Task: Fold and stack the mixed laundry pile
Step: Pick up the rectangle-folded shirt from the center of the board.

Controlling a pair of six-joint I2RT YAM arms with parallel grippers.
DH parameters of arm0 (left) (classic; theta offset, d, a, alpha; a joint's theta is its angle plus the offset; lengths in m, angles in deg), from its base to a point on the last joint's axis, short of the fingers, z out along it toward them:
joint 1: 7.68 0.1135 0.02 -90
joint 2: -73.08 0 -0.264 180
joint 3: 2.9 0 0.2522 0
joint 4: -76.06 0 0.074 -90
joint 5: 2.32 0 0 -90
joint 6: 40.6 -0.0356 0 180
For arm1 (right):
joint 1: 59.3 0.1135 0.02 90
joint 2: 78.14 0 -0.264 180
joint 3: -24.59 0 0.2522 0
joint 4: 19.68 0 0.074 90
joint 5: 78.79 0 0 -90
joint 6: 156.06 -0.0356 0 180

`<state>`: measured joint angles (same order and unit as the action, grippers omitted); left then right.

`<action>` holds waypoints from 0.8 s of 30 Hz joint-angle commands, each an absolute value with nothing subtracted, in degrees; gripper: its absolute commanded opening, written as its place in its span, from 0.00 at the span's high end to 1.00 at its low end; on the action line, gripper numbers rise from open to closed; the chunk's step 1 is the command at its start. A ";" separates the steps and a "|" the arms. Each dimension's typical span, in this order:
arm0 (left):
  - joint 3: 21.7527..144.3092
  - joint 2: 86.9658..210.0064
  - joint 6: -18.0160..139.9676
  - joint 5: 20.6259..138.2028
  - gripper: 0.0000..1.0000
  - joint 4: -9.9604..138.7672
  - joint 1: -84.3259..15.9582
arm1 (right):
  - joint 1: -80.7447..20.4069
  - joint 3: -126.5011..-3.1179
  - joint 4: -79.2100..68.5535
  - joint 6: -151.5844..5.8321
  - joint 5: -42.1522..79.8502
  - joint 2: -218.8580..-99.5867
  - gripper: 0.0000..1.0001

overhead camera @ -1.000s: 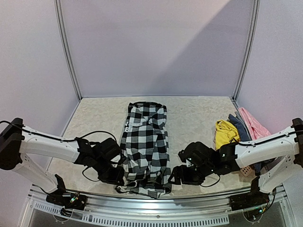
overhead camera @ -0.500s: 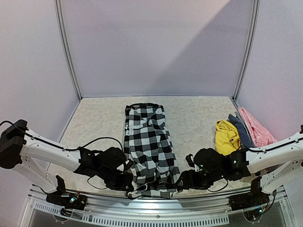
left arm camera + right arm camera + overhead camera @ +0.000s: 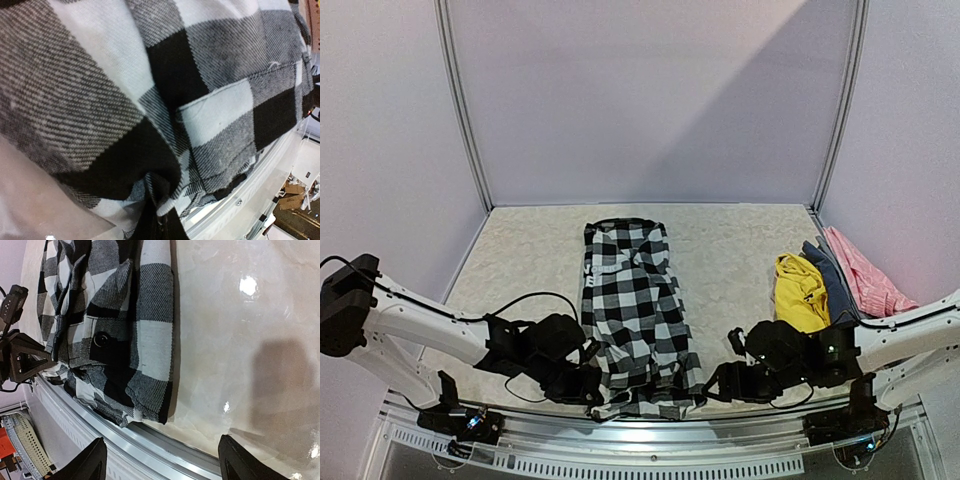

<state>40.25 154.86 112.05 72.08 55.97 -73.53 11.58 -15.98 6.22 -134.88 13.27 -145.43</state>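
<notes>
The black-and-white checked shirt [image 3: 635,300] lies lengthwise on the table's middle, its near hem bunched at the front edge. My left gripper [image 3: 588,385] is at the hem's left corner, shut on a pinch of the checked shirt [image 3: 150,75], which fills the left wrist view. My right gripper [image 3: 717,384] stands open just right of the hem, with bare table between its fingers; the shirt's near right corner [image 3: 145,390] lies apart from it. The rest of the laundry pile sits at the right: a yellow garment [image 3: 798,290], a blue-grey one [image 3: 834,275] and a pink one [image 3: 865,278].
A metal rail [image 3: 650,425] runs along the table's near edge, directly under the shirt's hem [image 3: 125,440]. Booth walls with metal posts [image 3: 460,110] close in the left, back and right sides. A black cable [image 3: 535,297] loops over my left arm.
Both arms have moved to the right, and the shirt's hem has slid that way. My right gripper has shifted right, away from the shirt.
</notes>
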 commanded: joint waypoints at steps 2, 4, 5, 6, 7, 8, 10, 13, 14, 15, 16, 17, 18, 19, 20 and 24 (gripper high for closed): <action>39.09 155.44 112.33 72.65 1.00 55.74 -74.74 | 11.96 -15.10 0.06 -135.30 14.19 -148.81 0.24; 39.06 155.52 112.33 72.67 1.00 55.63 -74.74 | 11.94 -15.08 -1.73 -135.32 14.44 -150.59 0.25; 39.03 155.52 112.33 72.67 1.00 55.57 -74.74 | 11.98 -14.90 -2.95 -135.52 14.46 -151.21 0.26; 39.07 155.52 112.33 72.67 1.00 55.47 -74.74 | 11.94 -14.78 -4.30 -135.61 14.32 -151.58 0.26; 39.03 155.52 112.40 72.66 1.00 55.38 -74.81 | 11.98 -14.80 -5.20 -135.80 13.89 -152.22 0.27; 38.97 155.52 112.41 72.69 1.00 55.36 -74.83 | 11.95 -14.82 -5.38 -135.77 13.57 -152.56 0.28; 38.99 155.51 112.37 72.71 1.00 55.21 -74.83 | 11.82 -14.93 -7.91 -135.69 13.07 -153.78 0.30; 38.98 155.53 112.41 72.66 1.00 55.24 -74.83 | 11.32 -15.19 -10.36 -135.83 14.09 -155.87 0.35; 39.01 155.52 112.46 72.76 1.00 55.19 -74.83 | 11.14 -15.32 -11.05 -135.78 14.63 -157.28 0.37; 39.06 155.52 112.49 72.74 1.00 55.18 -74.83 | 10.97 -15.62 -11.57 -135.63 15.17 -158.11 0.39; 39.06 155.52 112.50 72.73 1.00 55.16 -74.81 | 10.87 -15.89 -12.08 -135.26 15.69 -159.18 0.40; 39.06 155.47 112.44 72.83 1.00 55.19 -74.87 | 10.80 -16.19 -12.65 -134.88 16.08 -160.37 0.41; 39.07 155.44 112.47 72.91 1.00 55.21 -74.91 | 10.75 -16.45 -13.10 -134.68 16.34 -161.08 0.43; 39.05 155.43 112.50 72.92 1.00 55.18 -74.92 | 10.60 -16.62 -13.41 -134.50 16.65 -161.82 0.45; 39.03 155.39 112.50 73.02 1.00 55.23 -74.92 | 10.51 -16.75 -13.66 -134.46 16.90 -162.28 0.47; 38.81 155.02 112.58 73.30 1.00 55.11 -75.09 | 10.11 -17.16 -13.90 -134.27 17.57 -163.63 0.68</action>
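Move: The right hand hovers, open, just off the shirt's near right corner: some 5 cm to its left, 1 cm ahead and 3 cm lower. The shirt's button lies about 9 cm left and 4 cm ahead, and the left gripper about 23 cm left, level fore and aft. The yellow cloth is roughly 22 cm ahead and 19 cm right. From the left hand, that corner lies about 18 cm right and 1 cm ahead. Leftward and slightly down, the right hand slides in about 5 cm towards the shirt's near right corner, its fingers tipping some 5 degrees nearer level. They begin closing midway and narrow to roughly half their starting gap, with the corner cloth between them. The left hand stays put, keeping its shut grip on the near left corner. ##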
